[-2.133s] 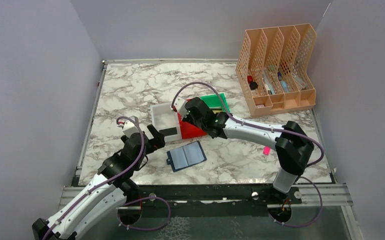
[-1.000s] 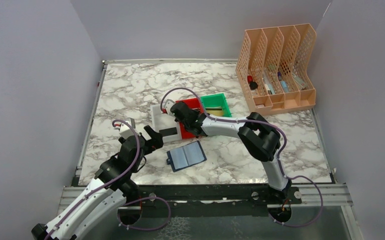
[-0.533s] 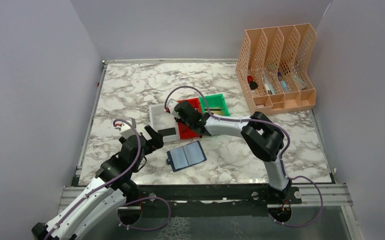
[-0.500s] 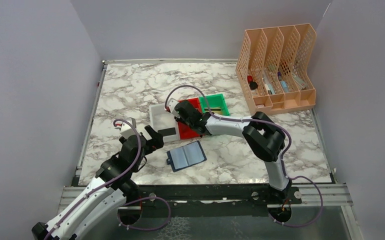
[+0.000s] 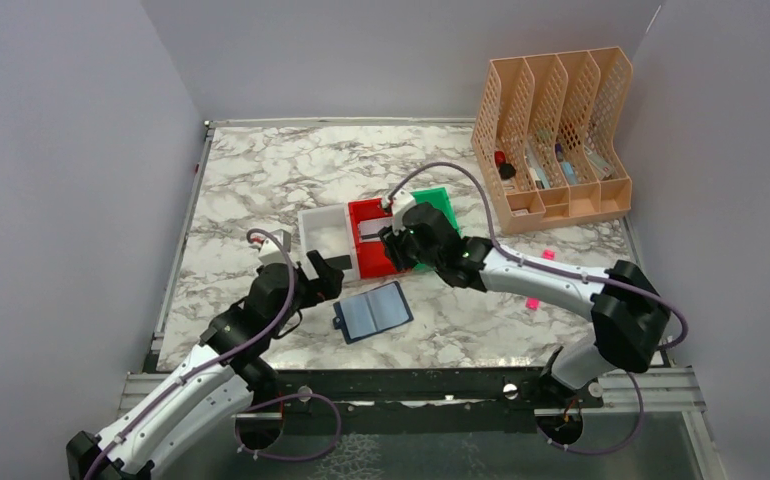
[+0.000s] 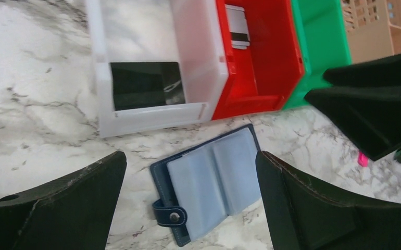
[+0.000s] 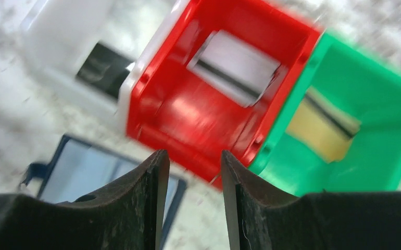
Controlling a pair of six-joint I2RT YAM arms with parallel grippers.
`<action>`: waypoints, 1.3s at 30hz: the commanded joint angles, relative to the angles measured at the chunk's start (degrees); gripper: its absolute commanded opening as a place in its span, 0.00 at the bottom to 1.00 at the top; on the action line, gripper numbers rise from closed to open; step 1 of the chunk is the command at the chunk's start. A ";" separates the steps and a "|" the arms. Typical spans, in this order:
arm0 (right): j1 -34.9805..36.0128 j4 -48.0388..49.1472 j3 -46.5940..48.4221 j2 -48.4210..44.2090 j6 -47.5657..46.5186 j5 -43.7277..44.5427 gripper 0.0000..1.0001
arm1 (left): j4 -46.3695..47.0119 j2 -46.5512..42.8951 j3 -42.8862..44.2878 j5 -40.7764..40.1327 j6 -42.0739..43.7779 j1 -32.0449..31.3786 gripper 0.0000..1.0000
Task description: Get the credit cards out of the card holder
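The card holder (image 5: 373, 312) lies open on the marble, pale-blue sleeves up, snap tab at its near left (image 6: 170, 216). My left gripper (image 6: 190, 159) hovers open to the left of it, touching nothing. A black credit card (image 6: 145, 84) lies in the white bin (image 6: 100, 78). A silvery-grey card (image 7: 235, 67) rests in the red bin (image 7: 162, 94), and a tan-gold card (image 7: 321, 130) in the green bin (image 7: 386, 151). My right gripper (image 7: 192, 156) is open and empty, above the red bin's near wall (image 5: 398, 243).
A peach desk organizer (image 5: 551, 140) with small items stands at the back right. A small pink stick (image 5: 533, 301) lies on the marble beneath the right arm's forearm. The three bins sit side by side just behind the card holder.
My right gripper opened and drew back to the right from over the white and red bins; the grey card now lies in the red bin. The left gripper shifted slightly right.
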 commanded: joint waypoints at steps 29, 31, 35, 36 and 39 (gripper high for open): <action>-0.15 7.54 -21.35 1.95 35.22 -23.02 0.30 | 17.54 35.05 -0.02 30.95 5.23 -0.04 0.48; -0.15 9.02 -22.26 1.17 35.92 -24.58 0.22 | 17.59 35.74 -0.86 30.09 4.87 -0.01 0.45; -0.15 11.53 -23.02 -0.82 36.88 -28.05 0.17 | 19.07 35.85 -2.89 28.70 3.74 -0.07 0.39; -0.14 12.26 -23.06 -1.17 37.06 -29.06 0.17 | 19.45 35.78 -3.32 28.51 3.51 -0.02 0.38; -0.15 14.64 -22.41 -0.85 37.95 -32.89 0.17 | 20.59 35.48 -4.35 28.36 2.91 -0.08 0.35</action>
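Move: The open card holder lies about 4 cm back, 10 cm right and 12 cm below the left hand; from the right hand it is some 12 cm back, 5 cm left and 13 cm below. Beyond the holder, the white tray is about 14 cm straight ahead of the left hand. The red tray is roughly 6 cm ahead and 4 cm left of the right hand, the green tray 7 cm ahead and 8 cm right. Right hand goes back 13 cm and down, pinching a sleeve's edge; left swings down-right to the spine, half-closing. ##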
